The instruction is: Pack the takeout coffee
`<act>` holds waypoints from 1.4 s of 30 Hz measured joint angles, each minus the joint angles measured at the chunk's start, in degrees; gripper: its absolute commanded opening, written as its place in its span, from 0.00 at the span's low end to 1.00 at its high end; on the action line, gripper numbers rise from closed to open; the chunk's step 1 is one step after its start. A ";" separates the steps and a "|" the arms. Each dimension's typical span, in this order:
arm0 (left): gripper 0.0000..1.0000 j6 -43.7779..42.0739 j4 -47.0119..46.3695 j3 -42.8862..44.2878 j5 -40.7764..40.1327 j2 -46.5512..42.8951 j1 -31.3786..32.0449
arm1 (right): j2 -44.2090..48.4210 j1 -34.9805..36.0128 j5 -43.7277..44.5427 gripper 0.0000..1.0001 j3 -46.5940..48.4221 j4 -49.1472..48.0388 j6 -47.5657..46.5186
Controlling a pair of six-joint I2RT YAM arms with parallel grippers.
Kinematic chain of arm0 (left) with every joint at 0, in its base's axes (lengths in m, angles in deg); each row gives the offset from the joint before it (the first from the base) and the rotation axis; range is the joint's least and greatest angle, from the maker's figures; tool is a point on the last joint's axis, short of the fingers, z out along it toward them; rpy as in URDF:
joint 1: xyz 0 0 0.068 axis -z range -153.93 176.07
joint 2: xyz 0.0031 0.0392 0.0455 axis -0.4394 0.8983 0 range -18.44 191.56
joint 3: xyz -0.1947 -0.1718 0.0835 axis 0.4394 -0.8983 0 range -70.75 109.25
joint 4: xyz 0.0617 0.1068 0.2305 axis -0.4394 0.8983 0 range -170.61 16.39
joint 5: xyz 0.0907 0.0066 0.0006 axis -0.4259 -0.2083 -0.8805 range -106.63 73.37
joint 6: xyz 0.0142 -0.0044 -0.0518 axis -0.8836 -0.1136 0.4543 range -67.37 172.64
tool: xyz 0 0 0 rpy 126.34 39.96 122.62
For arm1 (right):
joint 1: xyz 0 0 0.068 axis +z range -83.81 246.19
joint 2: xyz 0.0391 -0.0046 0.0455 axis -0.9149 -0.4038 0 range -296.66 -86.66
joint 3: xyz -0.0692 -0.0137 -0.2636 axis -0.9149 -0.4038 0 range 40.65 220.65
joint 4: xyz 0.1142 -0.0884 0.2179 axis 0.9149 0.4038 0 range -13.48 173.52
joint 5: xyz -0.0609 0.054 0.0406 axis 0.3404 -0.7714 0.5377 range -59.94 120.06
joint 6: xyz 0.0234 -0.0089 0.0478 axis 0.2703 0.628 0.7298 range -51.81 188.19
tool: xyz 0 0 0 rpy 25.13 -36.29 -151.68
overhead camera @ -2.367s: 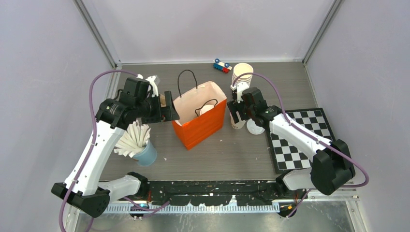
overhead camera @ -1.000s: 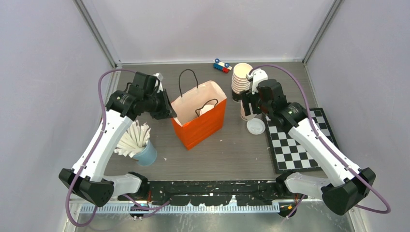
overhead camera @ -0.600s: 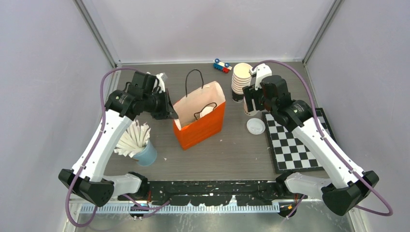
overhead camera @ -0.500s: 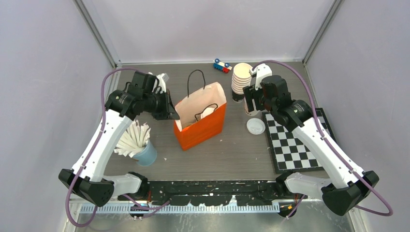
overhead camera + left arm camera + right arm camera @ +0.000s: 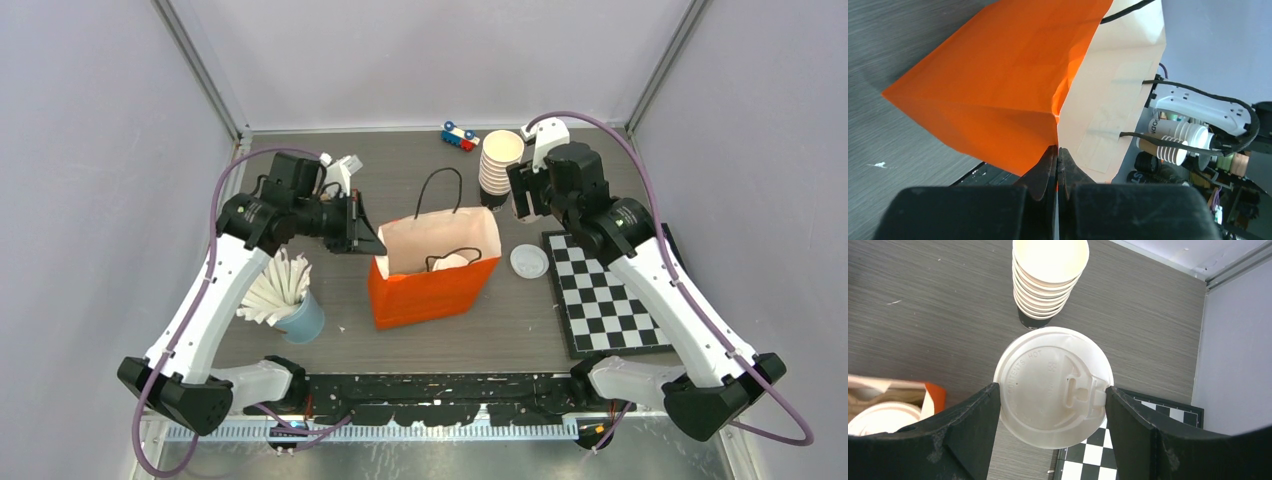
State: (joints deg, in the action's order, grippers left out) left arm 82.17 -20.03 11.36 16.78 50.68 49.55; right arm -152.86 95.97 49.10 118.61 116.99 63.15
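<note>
A takeout coffee cup with a white lid [image 5: 1053,387] hangs above the table, and my right gripper [image 5: 1052,392] is shut on it, one finger on each side of the lid. In the top view that gripper [image 5: 521,198] is just right of the tall stack of lidless cups [image 5: 499,163]. The orange bag [image 5: 430,285] stands open mid-table with another lidded cup [image 5: 455,262] inside. My left gripper [image 5: 1057,150] is shut on the bag's rim at its left corner [image 5: 368,240]. The orange outside and cream inside of the bag [image 5: 998,90] fill the left wrist view.
A loose white lid [image 5: 528,261] lies beside the checkerboard mat [image 5: 610,300] on the right. A blue cup of white paper sticks [image 5: 298,312] stands at the near left. A small toy car [image 5: 459,135] sits at the back edge by the stack.
My left gripper shut on the bag's rim, and the bag has slid right and turned. My right gripper has carried the lidded cup up and toward the back, beside the stack.
</note>
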 measured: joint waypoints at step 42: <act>1.00 -2.60 0.50 5.44 -18.01 1.16 0.50 | -0.52 6.05 -16.61 0.75 24.94 9.70 -2.34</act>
State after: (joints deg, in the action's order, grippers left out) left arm 79.57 -19.53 16.80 -1.23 51.84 50.05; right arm -153.38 102.02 32.49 143.54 126.69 60.81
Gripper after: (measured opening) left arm 0.994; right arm 0.765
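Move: The left fingers are pinching the near-left rim of the orange bag, whose middle lies about 11 cm to their right, 1 cm back and 11 cm lower; the blue straw pot stands some 20 cm left and 4 cm back. From the right hand, holding the lidded cup, the bag is roughly 10 cm back, 18 cm left and 13 cm down, with the cup stack 12 cm ahead, 3 cm left and 12 cm lower, and a loose lid 3 cm right, 2 cm back and 20 cm below. The right hand keeps its grip on the lidded cup and lifts it about 13 cm, drawing back and left above the table to the bag's side while turning some 20 degrees counter-clockwise and tipping its nose up. The left hand first eases back a centimetre with the bag edge pinched, then lets go, moving forward about 5 cm and slightly left as its fingers spread wide. ##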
